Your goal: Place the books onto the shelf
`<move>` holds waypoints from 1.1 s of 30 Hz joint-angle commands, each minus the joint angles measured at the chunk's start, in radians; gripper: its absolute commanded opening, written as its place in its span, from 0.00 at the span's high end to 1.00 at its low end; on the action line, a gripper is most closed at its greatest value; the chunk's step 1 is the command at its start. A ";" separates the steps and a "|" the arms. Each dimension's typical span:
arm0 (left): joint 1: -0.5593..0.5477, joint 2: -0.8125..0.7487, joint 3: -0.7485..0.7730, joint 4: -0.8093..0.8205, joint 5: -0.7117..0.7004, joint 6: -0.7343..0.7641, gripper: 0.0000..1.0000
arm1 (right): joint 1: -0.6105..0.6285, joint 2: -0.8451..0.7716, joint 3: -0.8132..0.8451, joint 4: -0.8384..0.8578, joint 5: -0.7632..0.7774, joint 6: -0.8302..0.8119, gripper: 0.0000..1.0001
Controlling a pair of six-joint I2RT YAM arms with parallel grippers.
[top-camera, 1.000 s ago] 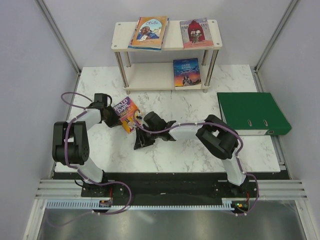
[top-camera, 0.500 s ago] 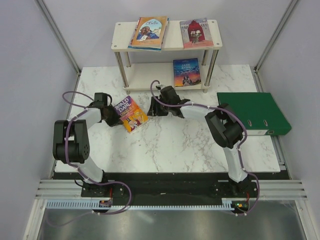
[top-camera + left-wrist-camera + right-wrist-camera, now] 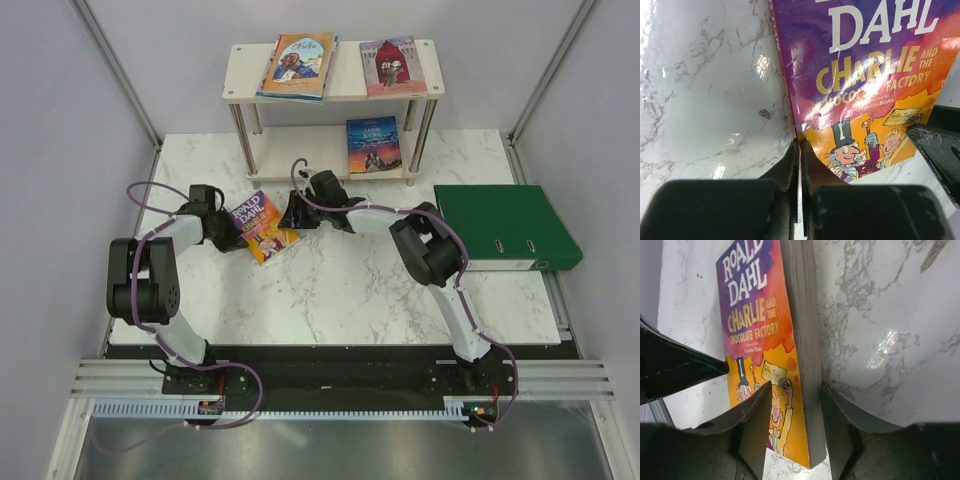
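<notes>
The yellow-purple Roald Dahl book (image 3: 262, 228) sits tilted on the marble table in front of the shelf (image 3: 240, 75). My left gripper (image 3: 228, 232) is shut on its left corner; in the left wrist view the jaws (image 3: 800, 144) pinch together at the edge of the book (image 3: 865, 65). My right gripper (image 3: 293, 213) is open and straddles the opposite edge. In the right wrist view, one finger (image 3: 757, 410) lies over the cover of the book (image 3: 755, 325) and the other stands beside the page block. Several books lie on the shelf: a stack with an orange-blue one (image 3: 298, 65) on top, a red one (image 3: 392, 66) and a dark blue one (image 3: 373, 143).
A large green ring binder (image 3: 505, 228) lies flat at the table's right side. Silver shelf legs (image 3: 243, 145) stand just behind the grippers. Grey walls enclose the table on three sides.
The right arm swung from the table's middle up to the book's right edge, and its jaws opened wider around it. The left gripper stayed shut on the book, which hardly moved.
</notes>
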 commanded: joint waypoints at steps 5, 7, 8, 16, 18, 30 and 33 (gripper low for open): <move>-0.007 0.054 -0.005 -0.028 -0.006 0.053 0.98 | 0.031 -0.128 -0.094 0.117 -0.081 0.048 0.50; -0.008 0.054 -0.007 -0.028 -0.002 0.053 0.98 | 0.041 -0.146 -0.094 0.117 -0.082 0.045 0.51; -0.010 0.056 -0.005 -0.028 0.000 0.053 0.98 | 0.047 -0.148 -0.093 0.115 -0.081 0.044 0.51; -0.017 0.060 0.010 -0.027 0.015 0.048 0.98 | 0.070 -0.084 -0.051 0.103 -0.096 0.067 0.51; -0.020 0.060 0.016 -0.027 0.017 0.048 0.98 | 0.074 -0.067 -0.033 0.083 -0.098 0.068 0.51; -0.024 -0.027 -0.039 -0.030 0.001 0.053 0.77 | 0.054 -0.171 -0.193 0.129 -0.087 0.076 1.00; -0.024 -0.148 -0.089 -0.022 0.007 0.029 0.34 | 0.032 -0.271 -0.301 0.167 -0.079 0.097 1.00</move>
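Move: From the right gripper, the Charlie book's middle is about 7 cm to the left, level fore and aft and a touch lower, its page edge between the open fingers. From the left gripper, shut beside the spine, the book's middle lies some 5 cm ahead and 5 cm right. The shelf's lower board is centred about 22 cm ahead and 10 cm right of the right gripper, with the Jane Eyre book on it some 23 cm ahead and 23 cm right. Hold the left gripper shut against the book's spine while you draw the right one back and up, about 2 cm each way, with its page edge between the fingers. Close the right fingers to pinch that edge near the lower corner, then pull about 1.5 cm farther back. Last, open the left fingers to about half, easing back a centimetre at the spine. ##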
